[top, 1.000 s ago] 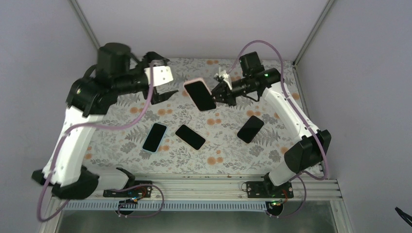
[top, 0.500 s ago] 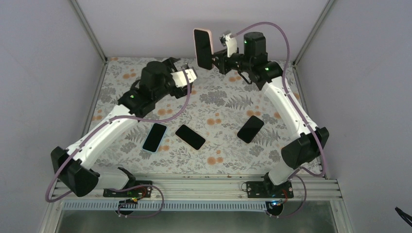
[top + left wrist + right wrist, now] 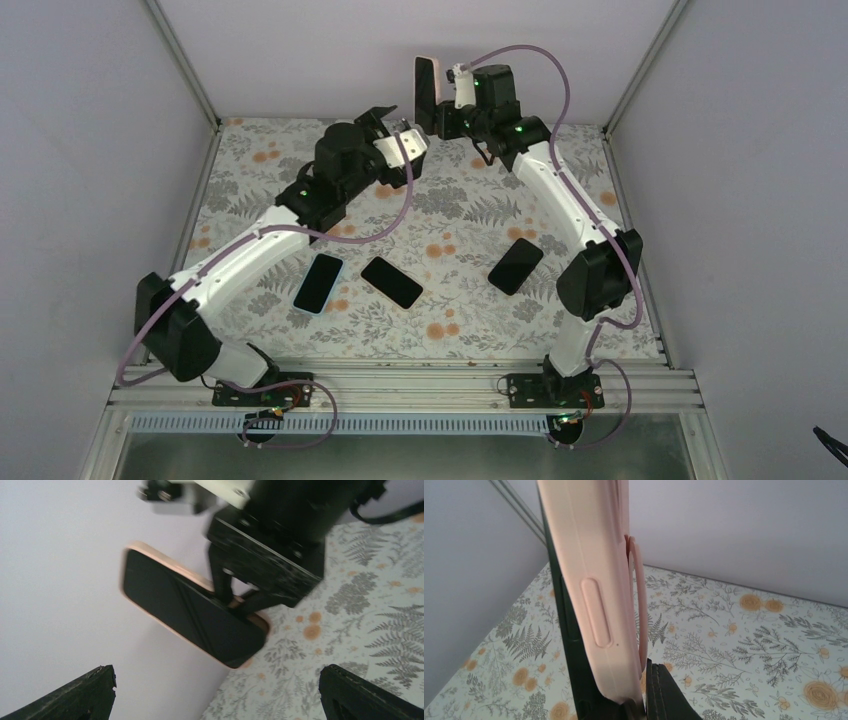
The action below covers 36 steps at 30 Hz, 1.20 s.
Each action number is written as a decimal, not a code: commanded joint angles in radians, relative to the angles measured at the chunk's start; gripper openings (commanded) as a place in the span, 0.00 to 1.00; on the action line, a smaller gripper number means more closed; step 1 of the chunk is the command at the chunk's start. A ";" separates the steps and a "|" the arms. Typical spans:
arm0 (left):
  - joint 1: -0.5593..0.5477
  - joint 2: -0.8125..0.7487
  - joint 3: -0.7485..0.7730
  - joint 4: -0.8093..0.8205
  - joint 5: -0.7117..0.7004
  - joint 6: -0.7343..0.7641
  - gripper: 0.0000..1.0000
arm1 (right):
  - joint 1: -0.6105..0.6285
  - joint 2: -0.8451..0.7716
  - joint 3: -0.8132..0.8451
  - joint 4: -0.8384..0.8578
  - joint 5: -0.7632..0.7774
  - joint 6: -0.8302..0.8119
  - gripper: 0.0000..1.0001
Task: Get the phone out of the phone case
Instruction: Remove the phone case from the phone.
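A phone in a pink case (image 3: 425,86) is held upright, high up near the back wall. My right gripper (image 3: 444,118) is shut on its lower end. In the right wrist view the case's pink edge (image 3: 594,595) rises between my right gripper's (image 3: 631,705) dark fingers (image 3: 669,695), with the phone's black front (image 3: 566,630) on the left. My left gripper (image 3: 398,128) is open and empty, just left of and below the phone. In the left wrist view the phone's dark screen (image 3: 190,615) lies ahead of my left gripper (image 3: 216,677), apart from both fingertips (image 3: 100,690).
Three other phones lie on the floral table cover (image 3: 460,310): one in a light blue case (image 3: 318,283), a black one (image 3: 392,282) and another black one (image 3: 516,265). The back wall is close behind the held phone. Metal frame posts stand at the back corners.
My right gripper carried the pink-cased phone from above the table to upright near the back wall. My left arm swung right and reached out toward it, gripper open.
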 commanded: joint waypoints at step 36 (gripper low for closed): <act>-0.006 0.232 0.082 0.229 -0.170 -0.085 0.98 | 0.001 -0.073 0.022 0.118 -0.057 0.053 0.03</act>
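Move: The phone, held upright by the right hand, has its middle about 6 cm ahead of the left hand, 6 cm to its right and 4 cm higher. The pink case lies against the phone's back, at much the same height and distance ahead, some 7 cm to the left hand's right. From the right hand, the phone's middle is about 2 cm ahead, 2 cm left and 5 cm up. The left hand, wide open, goes forward 6 cm and down 4 cm towards the phone's lower end. ##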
